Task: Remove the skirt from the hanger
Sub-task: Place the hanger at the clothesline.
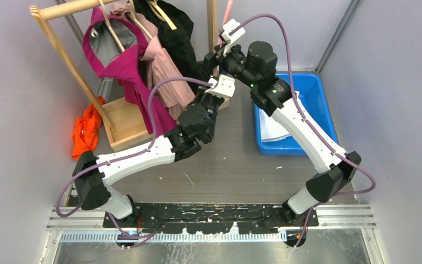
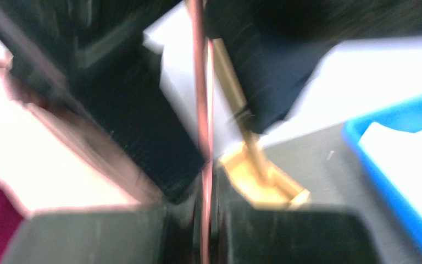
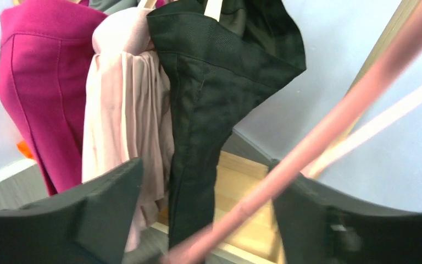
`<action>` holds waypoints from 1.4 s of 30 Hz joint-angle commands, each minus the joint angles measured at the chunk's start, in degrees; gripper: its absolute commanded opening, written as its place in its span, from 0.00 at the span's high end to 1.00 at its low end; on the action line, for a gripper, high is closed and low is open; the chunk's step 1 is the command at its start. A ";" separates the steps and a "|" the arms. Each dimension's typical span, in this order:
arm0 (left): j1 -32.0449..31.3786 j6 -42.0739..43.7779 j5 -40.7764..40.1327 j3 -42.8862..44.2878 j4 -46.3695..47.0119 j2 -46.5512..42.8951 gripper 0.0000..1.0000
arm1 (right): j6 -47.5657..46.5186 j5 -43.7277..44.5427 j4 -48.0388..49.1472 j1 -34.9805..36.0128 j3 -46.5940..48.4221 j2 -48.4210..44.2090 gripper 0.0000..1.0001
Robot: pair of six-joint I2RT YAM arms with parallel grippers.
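A thin pink hanger (image 2: 202, 82) runs straight up between the jaws of my left gripper (image 2: 206, 220), which is shut on it. The same hanger (image 3: 318, 132) crosses slantwise between the spread fingers of my right gripper (image 3: 206, 165), which is open; the stretch I see carries no garment. A pale pink pleated garment (image 1: 165, 77), skirt-like, hangs on the wooden rack (image 1: 60, 49) between a magenta jacket (image 1: 121, 60) and a black garment (image 1: 173, 33). Both grippers are high up by the rack's right post, next to the black garment (image 3: 209, 99).
The rack's wooden base (image 1: 126, 118) sits on the floor under the clothes. An orange cloth (image 1: 85, 132) lies left of it. A blue bin (image 1: 313, 93) with white fabric stands at the right. Grey walls close in on both sides.
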 commanded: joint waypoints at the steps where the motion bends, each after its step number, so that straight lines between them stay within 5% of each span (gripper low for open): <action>1: 7.42 1.71 -5.68 -0.08 2.63 -4.76 1.00 | -3.46 -2.30 -8.35 0.46 -0.26 -6.51 0.00; 17: 13.44 -7.24 -1.17 2.11 -11.86 -7.87 1.00 | -20.38 -9.23 -25.40 0.44 -0.28 -15.47 0.00; 24: 14.77 -8.09 -0.70 2.52 -13.71 -7.84 1.00 | -21.15 -9.43 -21.78 0.33 -6.75 -25.32 0.00; 32: 14.80 -13.60 1.75 3.00 -20.58 -11.31 1.00 | -17.24 6.87 -11.22 0.33 -9.34 -23.68 0.00; 42: 13.86 -27.26 12.45 5.28 -42.88 -21.84 1.00 | -13.34 20.91 -6.18 -2.52 -4.28 -9.94 0.00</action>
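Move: My left hand already holds the pink hanger; the middle of the clothesline bar is about 10 cm ahead, 20 cm left and 17 cm above it. The black garment hangs some 8 cm ahead, 7 cm left and 10 cm lower than this hand, the pink garment about 5 cm ahead, 13 cm left and equally low. From my right hand, whose loosening fingers still straddle the hanger, the bar's middle lies roughly 6 cm ahead, 21 cm left and 12 cm up. I open my right fingers the rest of the way and draw that hand off the hanger, to the right and then sharply back some 14 cm, before it swings forward again about 9 cm right of its start. My left hand keeps its pinch and carries the hanger about 10 cm left, dipping and reaching slightly forward, then rising and easing back; it rolls some 15 degrees and back, ending tipped about 10 degrees down. ##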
